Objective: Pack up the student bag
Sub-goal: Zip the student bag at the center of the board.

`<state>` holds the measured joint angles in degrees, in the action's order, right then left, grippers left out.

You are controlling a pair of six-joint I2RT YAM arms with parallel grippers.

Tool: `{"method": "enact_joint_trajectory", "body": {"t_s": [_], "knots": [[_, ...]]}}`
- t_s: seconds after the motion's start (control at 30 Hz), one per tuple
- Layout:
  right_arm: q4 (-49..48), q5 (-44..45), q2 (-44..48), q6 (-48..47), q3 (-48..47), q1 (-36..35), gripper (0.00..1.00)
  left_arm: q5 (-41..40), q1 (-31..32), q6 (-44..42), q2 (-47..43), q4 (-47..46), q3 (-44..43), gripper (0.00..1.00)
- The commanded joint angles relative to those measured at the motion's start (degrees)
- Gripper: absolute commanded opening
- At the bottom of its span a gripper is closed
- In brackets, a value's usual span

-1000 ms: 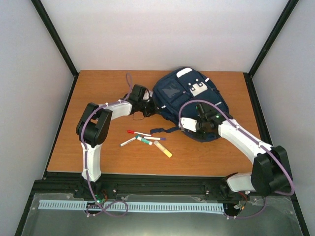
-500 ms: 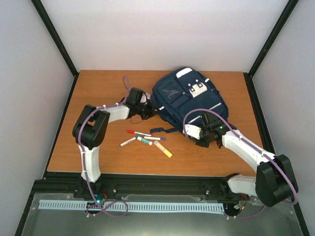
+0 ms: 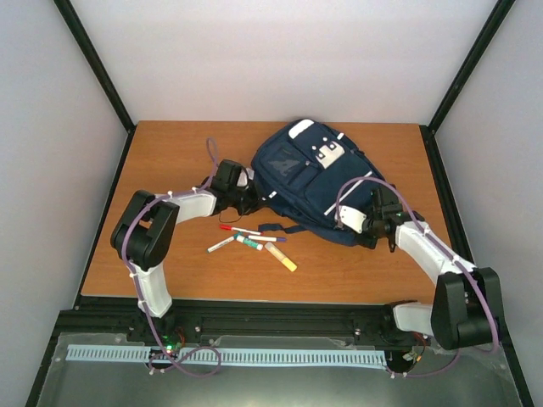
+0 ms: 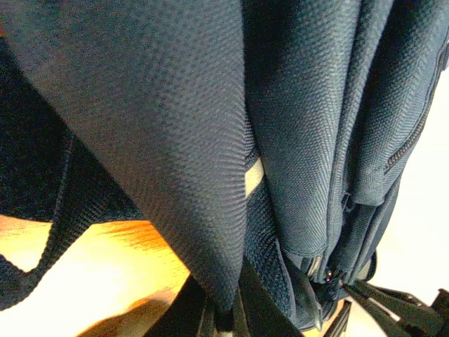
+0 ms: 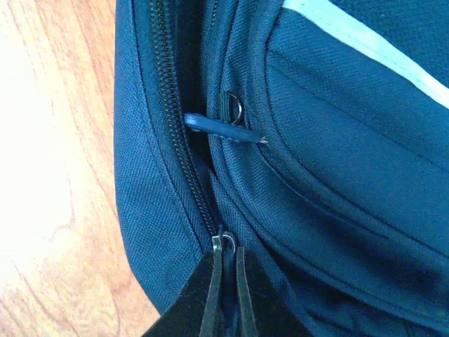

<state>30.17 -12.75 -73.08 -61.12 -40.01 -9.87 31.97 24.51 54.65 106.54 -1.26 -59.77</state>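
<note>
The student bag [image 3: 307, 178], a navy backpack with white stripes and patches, lies front-up at the back middle of the table. My left gripper [image 3: 247, 197] is at its left edge, shut on a fold of the navy fabric [image 4: 189, 175]; in the left wrist view the gripper [image 4: 224, 314] pinches that fold at the bottom. My right gripper [image 3: 368, 225] is at the bag's lower right edge. It [image 5: 226, 258] is shut on the main zip's pull, right behind the metal slider [image 5: 224, 242]. The zip teeth [image 5: 172, 126] run away from the fingers. A second zip pull [image 5: 223, 130] lies loose beyond.
Several pens and markers lie in front of the bag: a red marker [image 3: 239, 230], a white marker [image 3: 221, 244], a green-and-white stick [image 3: 250, 243] and a yellow one [image 3: 281, 256]. A dark strap [image 3: 277, 226] trails from the bag toward them. Black frame posts stand at the table's back corners.
The right gripper has moved right along the bag's lower edge with the zip pull. The bag has shifted and turned a little to the left, and the left gripper has drawn left with it.
</note>
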Motion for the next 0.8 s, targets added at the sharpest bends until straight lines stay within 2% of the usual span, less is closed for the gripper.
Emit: {"method": "enact_joint_trajectory", "body": {"t_s": [0.0, 0.1, 0.23, 0.37, 0.43, 0.6, 0.77], "knots": [[1.8, -1.2, 4.7, -3.2, -1.1, 2.6, 0.03, -1.5, 1.7, -3.7, -3.2, 5.0, -1.1, 0.12], [4.7, -3.0, 10.5, -4.7, 1.1, 2.5, 0.03, -3.5, 2.0, -5.9, -4.8, 8.1, -1.4, 0.27], [10.1, -4.6, 18.9, -6.5, 4.7, 2.6, 0.08, -6.5, 2.0, -9.5, -6.6, 12.5, -2.5, 0.37], [14.6, -1.8, 22.9, -8.5, 9.2, 2.6, 0.28, -7.7, 2.0, -11.9, -7.0, 14.5, -4.2, 0.44], [16.7, -0.5, 25.1, -8.0, 10.6, 2.6, 0.34, -7.5, 2.0, -13.6, -6.9, 15.3, -5.5, 0.47], [20.7, -2.8, 27.1, -0.5, 6.4, 3.0, 0.42, -9.6, 2.0, -16.3, -8.1, 17.6, -7.1, 0.5], [20.9, -7.1, 18.4, 14.8, -2.7, 4.1, 0.44, -8.9, 3.1, -17.4, -9.3, 17.8, -6.8, 0.53]]}}
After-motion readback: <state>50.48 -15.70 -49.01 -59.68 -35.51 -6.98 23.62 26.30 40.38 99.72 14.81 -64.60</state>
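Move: The right fingers are shut on the main zip pull at the bag's near right side. A second zip pull lies about 4 cm to that hand's left and 1 cm farther out; the white strip's middle is some 14 cm ahead and 4 cm left. The left fingers grip the bag's left edge. From the left hand, the loose strap lies about 7 cm back and 4 cm right, the red marker 8 cm back and 6 cm left, both some 6 cm lower. Both grips on the bag end: the left fingers open to about half and let go of its edge, easing slightly back, then rising some 3 cm while the wrist turns about 15 degrees. The right hand first rises about 4 cm, then draws back towards its base by some 9 cm, opening nearly halfway and leaving the zip pull; it dips on the way and lifts again at the end. ##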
